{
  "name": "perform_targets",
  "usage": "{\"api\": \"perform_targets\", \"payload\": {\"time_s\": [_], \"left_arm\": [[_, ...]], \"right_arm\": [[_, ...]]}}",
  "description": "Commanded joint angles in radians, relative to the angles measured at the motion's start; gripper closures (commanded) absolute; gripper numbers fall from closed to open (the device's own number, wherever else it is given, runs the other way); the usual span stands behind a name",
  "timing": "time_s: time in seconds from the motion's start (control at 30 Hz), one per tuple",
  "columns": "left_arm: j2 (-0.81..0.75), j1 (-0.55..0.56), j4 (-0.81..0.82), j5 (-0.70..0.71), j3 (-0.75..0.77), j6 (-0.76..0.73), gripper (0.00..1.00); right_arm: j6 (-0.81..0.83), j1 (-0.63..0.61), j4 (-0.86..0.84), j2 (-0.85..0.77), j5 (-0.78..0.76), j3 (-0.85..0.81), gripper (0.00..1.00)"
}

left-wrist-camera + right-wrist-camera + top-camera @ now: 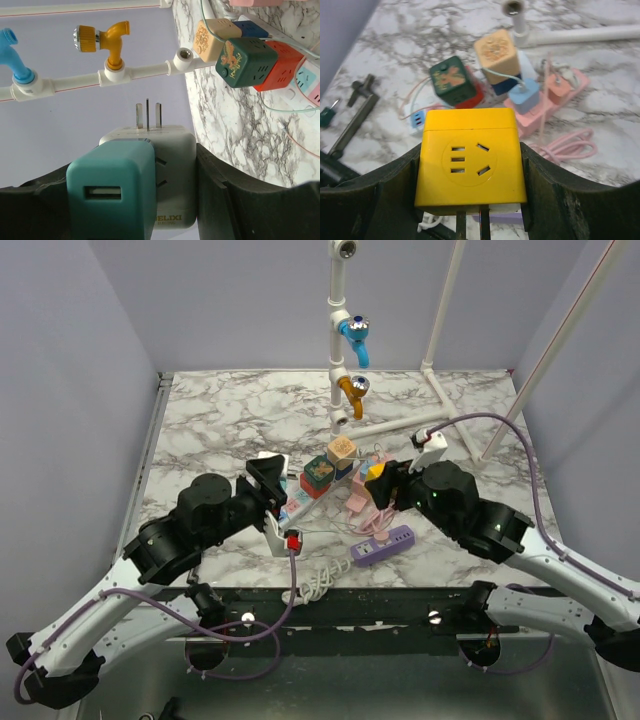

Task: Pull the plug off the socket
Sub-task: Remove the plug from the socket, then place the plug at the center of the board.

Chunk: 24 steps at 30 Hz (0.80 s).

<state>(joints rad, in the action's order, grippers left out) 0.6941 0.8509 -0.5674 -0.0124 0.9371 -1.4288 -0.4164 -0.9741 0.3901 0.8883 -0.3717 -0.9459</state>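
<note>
My left gripper (132, 172) is shut on a white socket cube (175, 165) whose three metal prongs point up and free. A teal USB plug (110, 190) sits seated in the cube's face. My right gripper (470, 156) is shut on a yellow cube socket (470, 160), its two prongs bare at the near side. In the top view the left gripper (268, 480) and right gripper (388, 480) hang above the table, apart, with the yellow cube (375, 472) between the right fingers.
Between the grippers stand green (319, 472), red and beige (341, 450) cubes on a white power strip (362, 502). A purple strip (383, 543) lies near. A white pipe rig (338, 330) with blue and yellow taps stands behind.
</note>
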Motion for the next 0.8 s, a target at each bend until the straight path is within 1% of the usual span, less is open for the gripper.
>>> {"api": "perform_targets", "payload": {"time_s": [0.0, 0.2, 0.33, 0.43, 0.63, 0.77], "left_arm": [[-0.04, -0.004, 0.005, -0.05, 0.0, -0.01, 1.0], [-0.076, -0.004, -0.021, -0.082, -0.009, -0.01, 1.0], [-0.085, -0.004, -0.035, -0.104, -0.009, -0.01, 1.0], [-0.091, -0.002, -0.04, -0.123, -0.013, -0.006, 1.0], [-0.099, -0.001, -0.053, -0.189, -0.018, -0.007, 1.0], [-0.099, -0.001, -0.06, -0.235, -0.021, -0.011, 1.0]], "right_arm": [[-0.118, 0.135, 0.065, 0.032, -0.172, -0.058, 0.99], [-0.185, 0.51, 0.092, 0.123, 0.015, -0.049, 0.99], [-0.239, 0.704, 0.086, 0.226, 0.128, -0.02, 0.99], [-0.295, 0.751, 0.069, 0.278, 0.108, 0.032, 0.99], [-0.371, 0.753, 0.045, 0.327, -0.037, 0.132, 0.99], [-0.408, 0.753, 0.046, 0.356, -0.046, 0.178, 0.99]]}}
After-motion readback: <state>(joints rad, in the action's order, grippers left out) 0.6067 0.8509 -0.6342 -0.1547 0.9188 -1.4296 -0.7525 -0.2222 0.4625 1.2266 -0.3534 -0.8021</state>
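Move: The right hand already holds the yellow plug high up; the bare marble it is bound for lies about 9 cm ahead, 20 cm to its right and 23 cm below. At table height, the pink cord coil is 9 cm ahead and 4 cm right, the purple strip level and 3 cm right, the pink strip 18 cm straight ahead. From the left hand that bare patch is roughly 9 cm ahead, 44 cm right and 26 cm down. Turning clockwise, the right arm carries the yellow plug about 20 cm right, forward, then down; left eases back. ##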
